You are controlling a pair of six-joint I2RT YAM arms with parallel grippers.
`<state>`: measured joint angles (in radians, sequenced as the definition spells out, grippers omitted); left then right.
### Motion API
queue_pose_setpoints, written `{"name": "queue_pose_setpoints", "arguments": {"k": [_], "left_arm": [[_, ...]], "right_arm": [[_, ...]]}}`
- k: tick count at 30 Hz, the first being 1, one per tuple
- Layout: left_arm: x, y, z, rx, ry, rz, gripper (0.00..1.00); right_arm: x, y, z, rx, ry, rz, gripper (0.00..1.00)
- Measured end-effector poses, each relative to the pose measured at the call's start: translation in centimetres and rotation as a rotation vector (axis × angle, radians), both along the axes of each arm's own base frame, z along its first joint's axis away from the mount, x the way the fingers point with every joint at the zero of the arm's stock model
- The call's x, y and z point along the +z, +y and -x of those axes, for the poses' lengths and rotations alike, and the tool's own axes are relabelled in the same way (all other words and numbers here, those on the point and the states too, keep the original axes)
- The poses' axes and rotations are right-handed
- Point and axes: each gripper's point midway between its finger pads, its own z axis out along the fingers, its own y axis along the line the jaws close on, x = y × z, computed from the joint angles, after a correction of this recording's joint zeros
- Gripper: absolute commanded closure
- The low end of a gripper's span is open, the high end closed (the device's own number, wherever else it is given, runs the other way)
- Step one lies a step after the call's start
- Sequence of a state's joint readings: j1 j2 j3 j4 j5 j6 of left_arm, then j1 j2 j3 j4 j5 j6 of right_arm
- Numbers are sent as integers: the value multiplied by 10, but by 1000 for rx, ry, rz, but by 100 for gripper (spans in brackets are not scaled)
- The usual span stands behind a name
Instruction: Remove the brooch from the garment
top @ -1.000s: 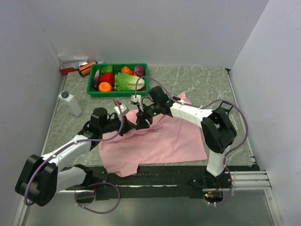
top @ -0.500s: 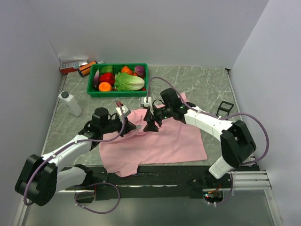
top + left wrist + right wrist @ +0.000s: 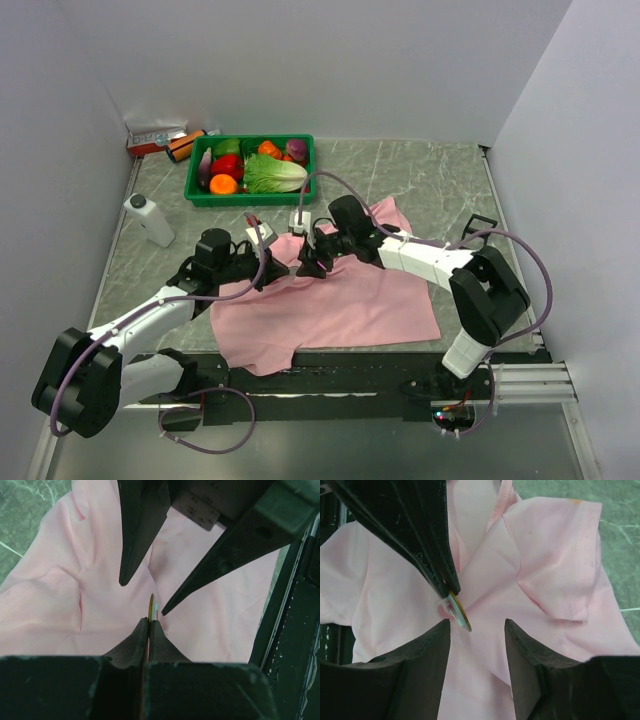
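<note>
The pink garment (image 3: 345, 300) lies spread on the table, bunched up at its upper left. There my left gripper (image 3: 149, 621) is shut on the brooch (image 3: 152, 605), a thin gold-rimmed disc seen edge on and still stuck to the cloth. My right gripper (image 3: 477, 622) is open and faces it from the opposite side. The brooch (image 3: 458, 611) sits just off the right gripper's left fingertip, with a clear backing against the garment (image 3: 545, 555). In the top view the left gripper (image 3: 284, 268) and right gripper (image 3: 308, 266) nearly meet tip to tip.
A green basket (image 3: 250, 199) of vegetables stands at the back, just beyond the grippers. A white bottle (image 3: 148, 218) lies at the left, and a box and can (image 3: 165, 140) sit in the back left corner. A small black frame (image 3: 481, 223) lies right of the garment.
My right arm swung out to the right, then came back in toward the brooch. The left gripper has stayed shut on the brooch in the same place.
</note>
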<state>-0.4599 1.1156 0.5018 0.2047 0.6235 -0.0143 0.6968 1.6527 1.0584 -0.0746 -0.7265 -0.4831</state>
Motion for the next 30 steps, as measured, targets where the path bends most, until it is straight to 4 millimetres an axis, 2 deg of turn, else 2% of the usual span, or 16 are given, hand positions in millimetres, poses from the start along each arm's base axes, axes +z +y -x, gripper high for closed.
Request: {"name": "queue_pose_setpoints", "arguments": {"k": [6,17,21,30], "left_arm": [[0,0,0,10,20,10,99],[2,2,-4,29,14,16,99],[0,3,-7,41,19,14,99],[-1,6,-14,80,30,17,99]], "right_arm": [[-10,5,3,6,18,11,59],[-9,9,1,7,28,11,72],[-11,11,-1,-9,57,24,80],[-14,16,-7,-106,199,66,83]]}}
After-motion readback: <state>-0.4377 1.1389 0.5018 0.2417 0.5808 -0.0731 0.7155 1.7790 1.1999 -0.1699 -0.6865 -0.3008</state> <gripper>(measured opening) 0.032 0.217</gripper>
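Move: The brooch stands out from the left hand's pinched tips, its middle about 1 cm to that hand's right and level with it. From the open right hand it lies some 2 cm left, 1 cm ahead and 1 cm below. The spread garment's middle is about 6 cm back, 5 cm right and 8 cm below the right hand; the vegetable crate's is roughly 23 cm ahead, 11 cm left and 6 cm below. The right hand reaches about 2 cm left and down, closing its fingertips on the brooch the left still pinches. ##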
